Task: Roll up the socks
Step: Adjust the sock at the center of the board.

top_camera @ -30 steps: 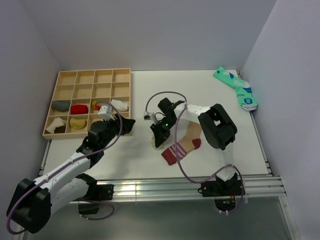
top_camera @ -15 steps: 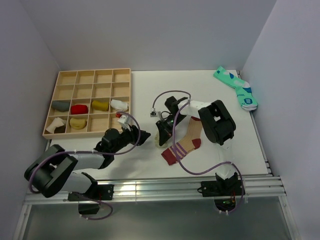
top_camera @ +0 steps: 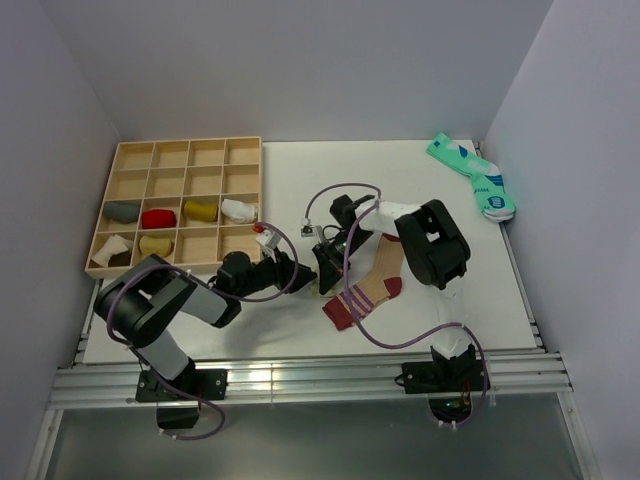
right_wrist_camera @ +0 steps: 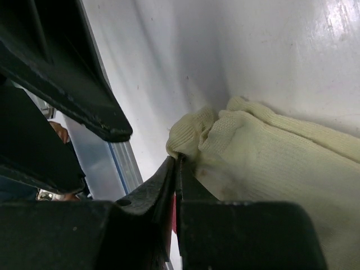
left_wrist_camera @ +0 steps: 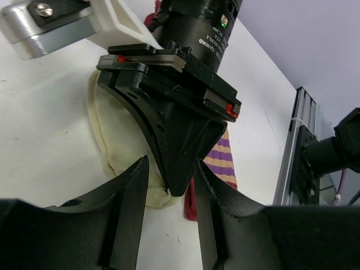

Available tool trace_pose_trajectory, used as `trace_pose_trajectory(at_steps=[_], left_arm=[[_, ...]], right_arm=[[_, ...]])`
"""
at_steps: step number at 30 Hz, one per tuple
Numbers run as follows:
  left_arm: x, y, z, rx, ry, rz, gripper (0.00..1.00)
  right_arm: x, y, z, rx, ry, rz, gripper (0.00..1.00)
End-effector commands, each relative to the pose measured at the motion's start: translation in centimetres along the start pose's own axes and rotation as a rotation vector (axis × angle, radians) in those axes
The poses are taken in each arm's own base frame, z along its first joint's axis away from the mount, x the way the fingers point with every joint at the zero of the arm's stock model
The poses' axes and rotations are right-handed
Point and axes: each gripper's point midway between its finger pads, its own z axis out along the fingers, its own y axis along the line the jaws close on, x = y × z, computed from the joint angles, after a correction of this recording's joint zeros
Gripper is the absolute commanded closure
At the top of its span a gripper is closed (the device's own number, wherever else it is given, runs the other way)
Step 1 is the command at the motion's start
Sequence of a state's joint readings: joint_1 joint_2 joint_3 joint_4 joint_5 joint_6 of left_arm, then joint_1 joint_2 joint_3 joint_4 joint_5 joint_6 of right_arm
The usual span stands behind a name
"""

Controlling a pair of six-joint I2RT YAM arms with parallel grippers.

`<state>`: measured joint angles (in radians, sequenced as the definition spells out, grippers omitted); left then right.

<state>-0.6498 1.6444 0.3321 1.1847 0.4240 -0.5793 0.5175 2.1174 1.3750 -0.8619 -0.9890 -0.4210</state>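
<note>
A pale olive-green sock (left_wrist_camera: pixel 121 147) lies on the white table, and my right gripper (right_wrist_camera: pixel 178 161) is shut on its bunched edge (right_wrist_camera: pixel 191 132). The tan sock (top_camera: pixel 372 288) with maroon toe and striped cuff (left_wrist_camera: pixel 220 167) lies right beside it, partly under the right arm. My left gripper (left_wrist_camera: pixel 171 162) reaches in low from the left. It is open, and its two fingers (left_wrist_camera: pixel 130 202) stand either side of the right gripper's black tip (left_wrist_camera: pixel 179 180), just above the pale sock's end. In the top view the two grippers meet (top_camera: pixel 312 278) at the middle of the table.
A wooden compartment tray (top_camera: pixel 178 150) with several rolled socks stands at the back left. A teal patterned pair (top_camera: pixel 475 178) lies at the back right corner. An aluminium rail (top_camera: pixel 300 375) runs along the near table edge. White walls close in on both sides.
The left arm has swung right and down from beside the tray, bringing its gripper up against the right gripper, jaws narrower than before. The right gripper stays shut on the pale sock.
</note>
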Motion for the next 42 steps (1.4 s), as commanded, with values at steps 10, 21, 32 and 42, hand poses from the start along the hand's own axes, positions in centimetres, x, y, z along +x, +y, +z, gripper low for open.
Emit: trace_pose_trajectory(at_steps=[10,21,32,42], left_arm=[[0.8,-1.5,1.2,0.128,0.045,0.050,0.57],[1.7,-1.6,2.3,0.177,0.072,0.021,0.60],[3.2,-1.0,2.5,0.171,0.112,-0.001,0.60],[4.2,-0.3,2.6,0.139,0.146,0.007,0.59]], right_arm=[[-1.2,0.8,-1.4,-0.037,-0.044,-0.015,0.95],[-1.3,0.8,-2.0,-0.028,-0.059,-0.013,0.96],[-1.3,0.7,-2.6,-0.037,-0.075,-0.009,0.97],[-1.3,0.9,-3.1,-0.051,-0.080,-0.005,0.97]])
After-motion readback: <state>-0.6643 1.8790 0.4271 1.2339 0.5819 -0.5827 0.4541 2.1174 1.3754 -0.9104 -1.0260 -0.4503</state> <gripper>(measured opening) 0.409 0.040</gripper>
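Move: The light green sock's middle lies some 3 cm ahead of my left hand, 4 cm to its right and 6 cm below. Its pinched end is nearer, about 2 cm back, 2 cm right and 6 cm down. From my right hand, already shut on that end, the sock's middle is roughly 5 cm ahead and 1 cm right. The striped sock is centred about 13 cm to the right of my left hand and 1 cm back, at the sock's height. I sink my left hand about 4 cm, easing it right and a little back towards the sock end in my right fingertips. It turns some 10 degrees clockwise, its fingers staying partly open and coming close around the pinched fold. Meanwhile my right hand keeps its pinch and creeps right and slightly forward. ##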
